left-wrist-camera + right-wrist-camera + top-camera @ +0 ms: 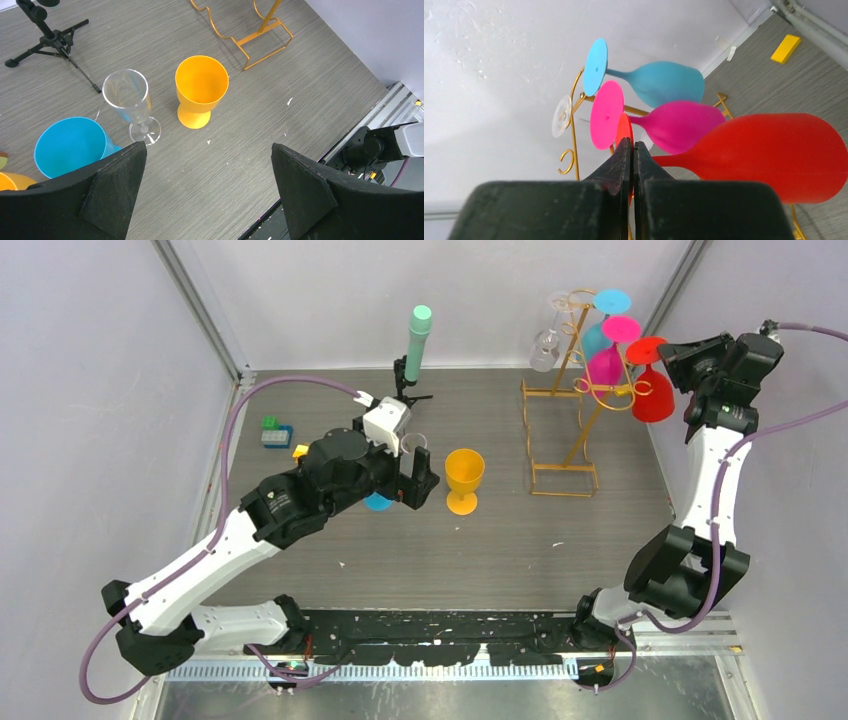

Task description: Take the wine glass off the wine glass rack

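The gold wire wine glass rack [562, 430] stands at the back right. A red wine glass [653, 392] hangs bowl-down at its right end, beside a pink glass [606, 365], a teal glass [598, 335] and a clear glass [546, 348]. My right gripper [672, 352] is shut on the red wine glass's round foot. In the right wrist view the foot [624, 129] sits edge-on between the closed jaws of the right gripper [632, 144], and the red bowl [769, 155] reaches right. My left gripper [420, 480] is open over the table, holding nothing.
An orange goblet [464, 478], a clear flute [126, 92] and a blue cup [70, 145] stand near the left gripper [209, 150]. A black tripod with a mint cylinder [415, 350] stands at the back. Toy bricks [276, 432] lie at the left.
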`<state>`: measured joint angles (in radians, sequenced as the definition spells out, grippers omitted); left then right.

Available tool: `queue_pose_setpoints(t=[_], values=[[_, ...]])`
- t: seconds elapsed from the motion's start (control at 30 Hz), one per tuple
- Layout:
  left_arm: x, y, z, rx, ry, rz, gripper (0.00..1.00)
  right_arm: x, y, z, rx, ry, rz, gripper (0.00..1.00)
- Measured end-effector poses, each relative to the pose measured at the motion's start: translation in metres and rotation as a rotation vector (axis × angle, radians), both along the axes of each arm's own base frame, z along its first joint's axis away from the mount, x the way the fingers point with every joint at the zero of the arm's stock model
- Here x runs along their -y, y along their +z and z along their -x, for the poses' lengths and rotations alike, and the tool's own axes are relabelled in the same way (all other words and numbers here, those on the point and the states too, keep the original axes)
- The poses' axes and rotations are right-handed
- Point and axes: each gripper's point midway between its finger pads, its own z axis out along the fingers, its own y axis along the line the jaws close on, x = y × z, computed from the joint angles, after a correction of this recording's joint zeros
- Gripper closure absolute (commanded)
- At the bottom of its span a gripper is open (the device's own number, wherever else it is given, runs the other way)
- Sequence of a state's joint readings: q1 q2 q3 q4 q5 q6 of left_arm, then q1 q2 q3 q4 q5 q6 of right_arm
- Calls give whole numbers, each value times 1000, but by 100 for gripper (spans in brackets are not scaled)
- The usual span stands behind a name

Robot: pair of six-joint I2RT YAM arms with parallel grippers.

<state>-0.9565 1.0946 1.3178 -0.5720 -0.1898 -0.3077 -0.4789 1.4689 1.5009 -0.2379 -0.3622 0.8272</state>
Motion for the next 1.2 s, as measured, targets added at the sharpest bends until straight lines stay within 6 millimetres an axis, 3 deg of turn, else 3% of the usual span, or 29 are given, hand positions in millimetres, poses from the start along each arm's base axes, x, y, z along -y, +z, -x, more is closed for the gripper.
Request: queue_pose_setpoints(t=[0.4, 0.73, 1.0, 1.2], values=[[0, 1, 0, 1, 0, 2, 2, 10, 41, 23, 94, -121, 69, 100], [2, 2, 1, 0, -10, 10, 2, -10, 84, 44, 191, -77, 86, 100], [5, 4, 3, -3, -25, 26, 2, -43, 159, 91, 358, -31, 147, 100], [12, 10, 7, -18, -51, 72, 2, -91, 216, 146, 528, 79, 119, 100]])
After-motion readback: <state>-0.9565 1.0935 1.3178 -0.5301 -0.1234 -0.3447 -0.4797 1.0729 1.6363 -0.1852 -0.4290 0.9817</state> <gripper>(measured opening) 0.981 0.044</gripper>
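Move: The red wine glass hangs upside down by its stem in the shut right fingers, its middle about 5 cm below them and already drawn out to the right of the rack. From that hand the pink glass is some 7 cm left and 5 farther out, the light-blue one 8 left and 10 out, the rack's near hooks 8 left and 4 back. The red glass lies about 44 cm right of the left hand and 22 farther out. The red glass, still pinched by its stem, is raised up and away from the rack by the right hand, slowly at first and then fast: some 20 cm up and about 15 cm back towards the base. After a slight drift to the right, the hand swings about 10 cm left over the second half and tips its fingers up roughly 30 degrees, keeping its hold. ##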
